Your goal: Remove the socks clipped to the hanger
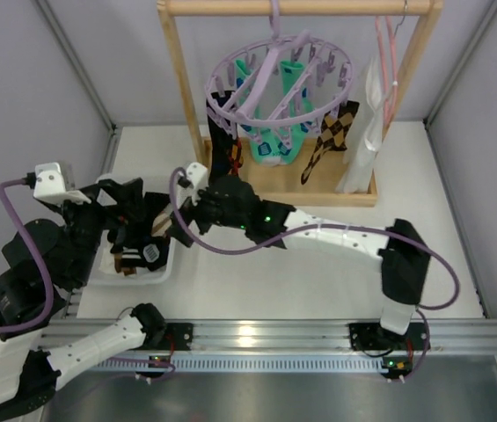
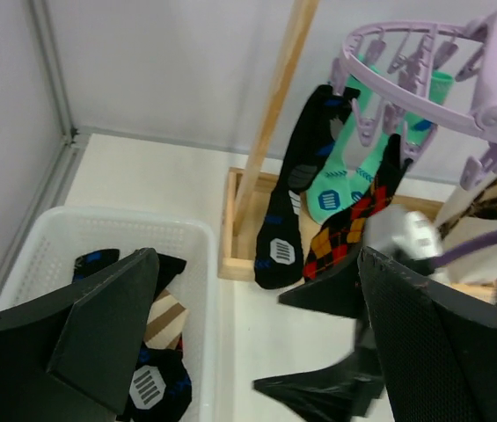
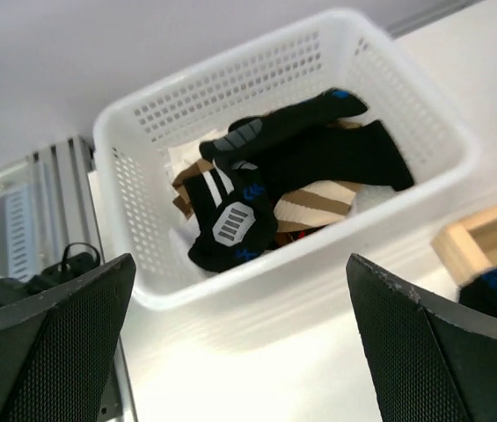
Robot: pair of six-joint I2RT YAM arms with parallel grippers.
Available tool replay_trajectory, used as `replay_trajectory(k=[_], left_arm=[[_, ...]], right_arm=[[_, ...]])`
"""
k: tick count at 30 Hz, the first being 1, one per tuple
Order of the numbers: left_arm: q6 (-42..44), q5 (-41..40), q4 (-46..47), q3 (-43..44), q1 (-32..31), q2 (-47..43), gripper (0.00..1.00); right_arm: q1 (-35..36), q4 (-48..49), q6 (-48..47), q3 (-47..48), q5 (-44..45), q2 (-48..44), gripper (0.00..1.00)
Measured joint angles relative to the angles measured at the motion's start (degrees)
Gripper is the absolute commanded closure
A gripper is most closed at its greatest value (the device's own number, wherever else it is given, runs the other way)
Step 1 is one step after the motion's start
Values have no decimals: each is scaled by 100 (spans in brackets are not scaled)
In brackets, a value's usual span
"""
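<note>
The lavender ring hanger hangs from a wooden rack with socks clipped to it: a black-blue one, teal ones and a brown-black diamond one. The left wrist view shows the hanger, a black-blue sock, a black and orange-red sock and teal socks. My left gripper is open and empty over the white basket. My right gripper is open and empty over the basket's right wall. Loose socks lie in the basket.
The white basket sits at the left, beside the rack's wooden base. A thin pink wire hanger with a white cloth hangs at the rack's right end. Grey walls close in the table on both sides.
</note>
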Motion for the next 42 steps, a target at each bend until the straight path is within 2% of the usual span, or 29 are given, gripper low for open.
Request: replay_trajectory(k=[4,9,14,18,22,25,26,28,29,30,31,36,42], left_arm=[[-90,389,-2,-210,0,0,1],[-127,723,11,-743,0,-26,1],[-251,861,0,-1576,0,-94,1],[-409,752,-22,-2238,0,-192,2],[-538,616,-24,-2671,0,-310,2],[-579,577,-20,-2820,0,-455,2],[-595,562,-20,-2839,0,-490,1],[-621,553,-17,-2848,0,-544,1],[-636,540,-17,-2848,0,-570,2],[-656,522,-13,-2848,0,-590,2],[-682,492,-13,-2848,0,-599,1],[-1001,343,-31,-2774,0,-562,2],[-1405,669,166,-1646,0,72,2]], right_arm=[[-24,470,44,-1346,566,-1443,1],[-122,874,107,-2789,1486,-2406,1],[-911,981,293,-3550,1580,-2345,2],[-1517,1235,229,-3456,1602,-1858,9],[-1587,1346,46,-2857,1598,-1014,14],[-1589,1539,-22,-2470,1596,-476,23],[-1596,1639,-46,-2391,1604,-332,39],[-1609,1849,-111,-2310,1624,-109,56],[-1613,1937,-105,-2295,1641,-28,76],[-1613,2004,-111,-2295,1655,24,84],[-1613,2083,-90,-2306,1670,57,95],[-1537,2817,-63,-2796,1912,-138,99],[-1086,3338,-61,-3888,2236,-929,100]])
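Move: The red-and-black argyle sock hangs roughly 18 cm ahead of the right hand and 14 cm to its right, its middle some 3 cm lower. The black sock hangs about 4 cm to the left of it and 3 cm farther out, the turquoise socks 8 cm to its right and 6 cm farther out. The basket lies about 15 cm left of the right hand, 4 cm ahead and 18 cm below. From the left hand, the argyle sock is some 20 cm ahead, 20 cm right and 20 cm down. The right fingers pinch the lower end of the argyle sock after leaving the basket with a small hop, swinging some 18 cm right, then forward and down while turning about 30 degrees clockwise; shut on the sock, they draw back about 5 cm. The open left hand sinks about 17 cm, edging right and tipping down, then rises again some 7 cm, ending nearer the sock. ##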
